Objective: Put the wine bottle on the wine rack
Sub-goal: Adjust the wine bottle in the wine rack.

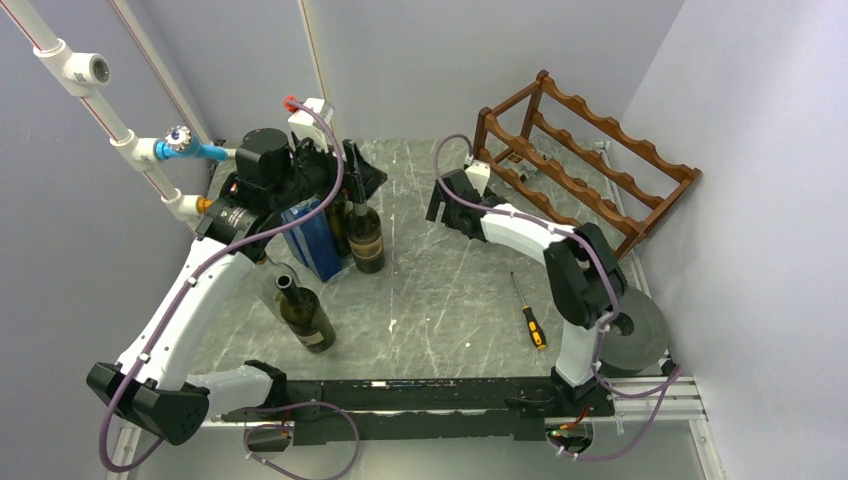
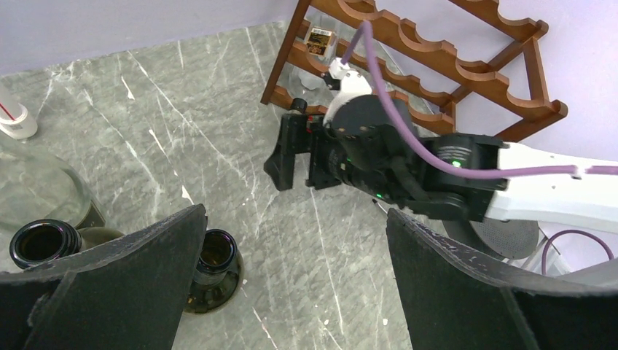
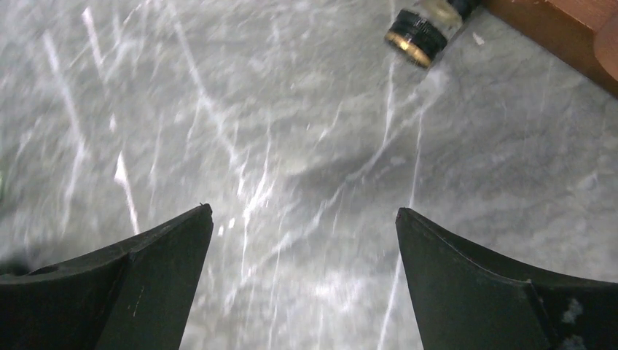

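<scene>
The dark reddish-brown wine rack [image 1: 600,165] stands at the back right against the wall. A clear wine bottle [image 2: 318,41] lies along its lowest tier, and its black-and-gold capped neck [image 3: 420,33] juts out over the table. My right gripper [image 3: 303,211] is open just in front of the rack's near end, off the neck, with only bare marble between its fingers. Over at the back left, my left gripper [image 2: 295,219] is also open and holds nothing. It hovers beside the mouth of an upright dark bottle [image 2: 216,253].
Three dark bottles [image 1: 366,238] [image 1: 306,315] and a blue box [image 1: 315,240] stand at the left. A clear glass vessel [image 2: 36,182] sits by them. A screwdriver [image 1: 528,313] lies near the right arm's base, beside a grey roll [image 1: 640,335].
</scene>
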Motion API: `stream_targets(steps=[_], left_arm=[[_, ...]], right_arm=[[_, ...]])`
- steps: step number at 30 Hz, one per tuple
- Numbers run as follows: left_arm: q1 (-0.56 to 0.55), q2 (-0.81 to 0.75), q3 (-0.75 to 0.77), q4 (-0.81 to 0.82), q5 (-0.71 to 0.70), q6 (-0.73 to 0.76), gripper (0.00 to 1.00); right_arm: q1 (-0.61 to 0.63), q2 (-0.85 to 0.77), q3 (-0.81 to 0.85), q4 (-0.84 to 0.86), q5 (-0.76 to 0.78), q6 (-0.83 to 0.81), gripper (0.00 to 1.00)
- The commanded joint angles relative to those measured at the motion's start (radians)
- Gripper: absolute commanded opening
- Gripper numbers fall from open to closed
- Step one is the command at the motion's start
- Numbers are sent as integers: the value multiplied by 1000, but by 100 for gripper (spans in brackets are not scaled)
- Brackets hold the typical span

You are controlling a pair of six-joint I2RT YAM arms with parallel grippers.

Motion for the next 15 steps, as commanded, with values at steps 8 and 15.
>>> stream_targets(steps=[8,15], left_arm=[[3,1,27,39,1,7,99],[-13,1,23,39,-21,24,99]], right_arm=[[10,-444,-51,-63,-9,-537,99],[-162,-483,157,-265,81,-731,99]])
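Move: The clear wine bottle already lies in the wine rack's bottom row, its middle about 15 cm ahead of the right hand, 13 cm right and 3 cm below; its dark cap pokes out 6 cm ahead, 4 cm right, 4 cm below. The rack's middle is some 4 cm ahead and 19 cm right, slightly higher; the screwdriver 19 cm back, 14 cm right, 8 cm below. From the left hand, the clear bottle is roughly 28 cm ahead, 29 cm right, 34 cm below. Lift the right gripper away from the clear bottle's cap, empty and still wide open: raise it about 20 cm in front of the rack, easing back some 4 cm at first, then swinging right as it climbs, 8 cm in all. Tip the fingers up nearly 20 degrees, roll the hand's left side down about as much, and turn slightly counter-clockwise. ##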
